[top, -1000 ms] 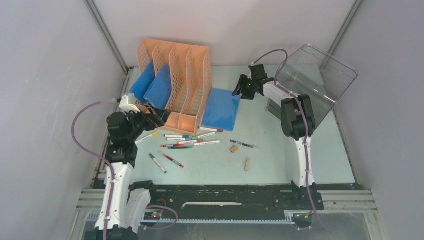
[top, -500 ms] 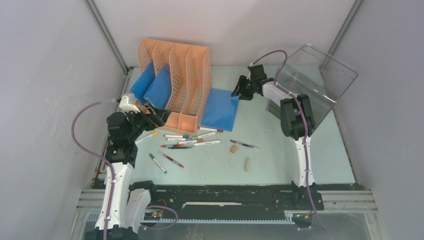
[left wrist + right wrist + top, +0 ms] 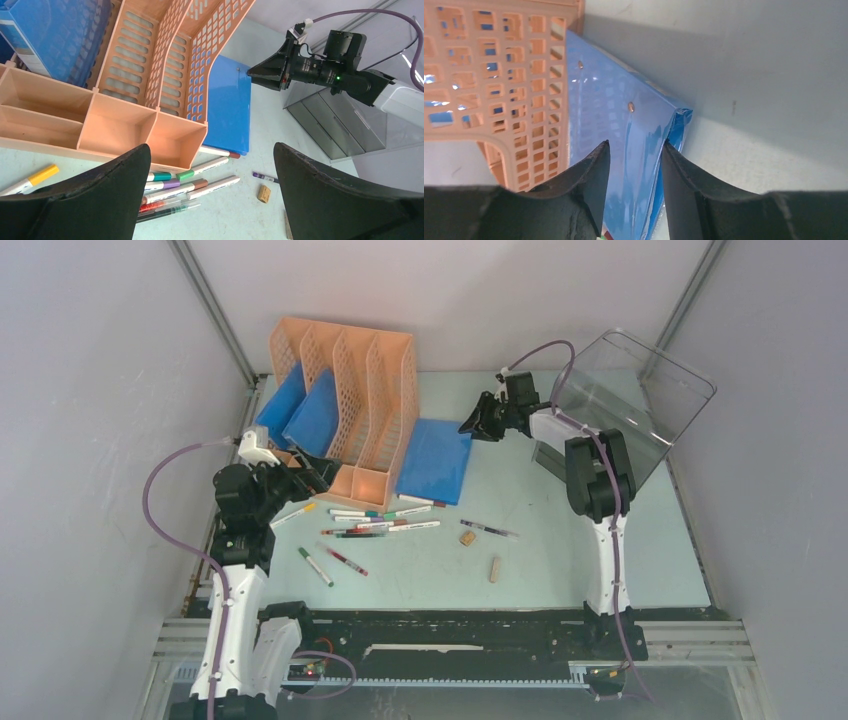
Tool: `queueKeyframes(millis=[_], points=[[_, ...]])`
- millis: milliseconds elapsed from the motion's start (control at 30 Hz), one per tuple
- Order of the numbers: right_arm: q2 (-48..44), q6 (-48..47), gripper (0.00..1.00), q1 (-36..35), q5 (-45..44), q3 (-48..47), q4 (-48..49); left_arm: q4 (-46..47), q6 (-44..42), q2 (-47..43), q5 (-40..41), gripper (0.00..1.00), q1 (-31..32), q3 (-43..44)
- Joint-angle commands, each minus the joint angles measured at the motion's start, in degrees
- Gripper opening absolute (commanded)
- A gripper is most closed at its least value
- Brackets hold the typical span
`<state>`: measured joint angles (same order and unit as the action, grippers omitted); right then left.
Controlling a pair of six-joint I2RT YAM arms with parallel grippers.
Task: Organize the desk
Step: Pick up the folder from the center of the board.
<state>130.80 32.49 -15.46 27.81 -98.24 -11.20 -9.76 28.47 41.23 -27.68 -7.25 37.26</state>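
Observation:
The desk [image 3: 560,560] is a pale mint tabletop. A blue folder [image 3: 435,460] lies flat against the right side of the orange file rack [image 3: 360,390]. My right gripper [image 3: 470,426] is down on the folder's far right corner. In the right wrist view its fingers [image 3: 589,170] straddle the glossy folder [image 3: 614,100] near its edge, half closed with a gap between them, and the cover bulges in that gap. My left gripper [image 3: 320,472] hovers wide open at the rack's near left end, holding nothing. Through it I see a bunch of pens [image 3: 200,185] in front of the rack [image 3: 150,75].
Two more blue folders [image 3: 300,410] stand in the rack's left slots. Markers [image 3: 375,520] lie bunched in front of the rack, two more [image 3: 325,562] to the left, a purple pen [image 3: 488,530] and two small tan pieces [image 3: 467,537] mid-desk. A clear drawer box [image 3: 640,390] fills the far right corner.
My right gripper has moved left and narrowed its jaws over the folder's corner. The blue folder and the orange rack have shifted slightly left. The left arm has not moved.

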Motion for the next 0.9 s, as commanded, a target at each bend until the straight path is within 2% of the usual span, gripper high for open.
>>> queueKeyframes(millis=[0, 133, 233, 433, 567, 700, 867], points=[[-4.14, 4.74, 0.49, -1.1, 8.79, 2.02, 6.13, 1.09, -0.26, -0.27, -1.46, 1.0, -0.7, -0.25], [-4.8, 6.01, 0.49, -1.56, 9.93, 2.76, 7.75, 1.06, -0.26, -0.28, -1.45, 1.0, -0.77, -0.33], [-4.48, 4.76, 0.48, -2.32, 7.71, 1.44, 5.07, 1.06, -0.26, -0.35, -1.41, 1.0, -0.75, -0.34], [-3.57, 4.24, 0.38, -3.34, 4.42, -0.01, 3.28, 1.08, -0.35, -0.28, -1.37, 1.0, -0.71, -0.34], [-3.65, 2.89, 0.25, -3.88, 0.89, -1.12, 1.37, 1.06, -0.39, -0.28, -1.23, 1.0, -0.83, -0.34], [-4.71, 2.45, 0.02, -3.45, -0.28, -0.43, 1.66, 1.01, -0.34, -0.31, -1.26, 1.0, -0.86, -0.34], [-9.03, 1.95, 0.0, -2.1, 0.5, 3.3, 4.57, 1.33, -0.28, -0.28, -1.79, 1.0, -0.92, -0.34]])
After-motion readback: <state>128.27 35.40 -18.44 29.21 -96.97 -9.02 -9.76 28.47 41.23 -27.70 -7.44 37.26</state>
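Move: The right hand is at the folder's far right corner, half-open fingers straddling its raised right edge; the folder's middle lies about 8 cm back, 8 cm to the left and roughly 2 cm lower. The orange rack's middle is some 33 cm left and about level, its right wall up against the folder; a brown-capped marker lies about 18 cm back and 10 cm left. From the left hand the folder is roughly 14 cm ahead, 21 cm right and 21 cm below. The right hand, fingers still angled down to the left across the folder's far right corner, eases about 3 cm left towards the rack and 1.5 cm back, rising some 2.5 cm early on and then holding nearly that height. As it finishes the leftward push, the half-open fingers shut almost completely and pinch the folder's thin raised right edge between their tips. ##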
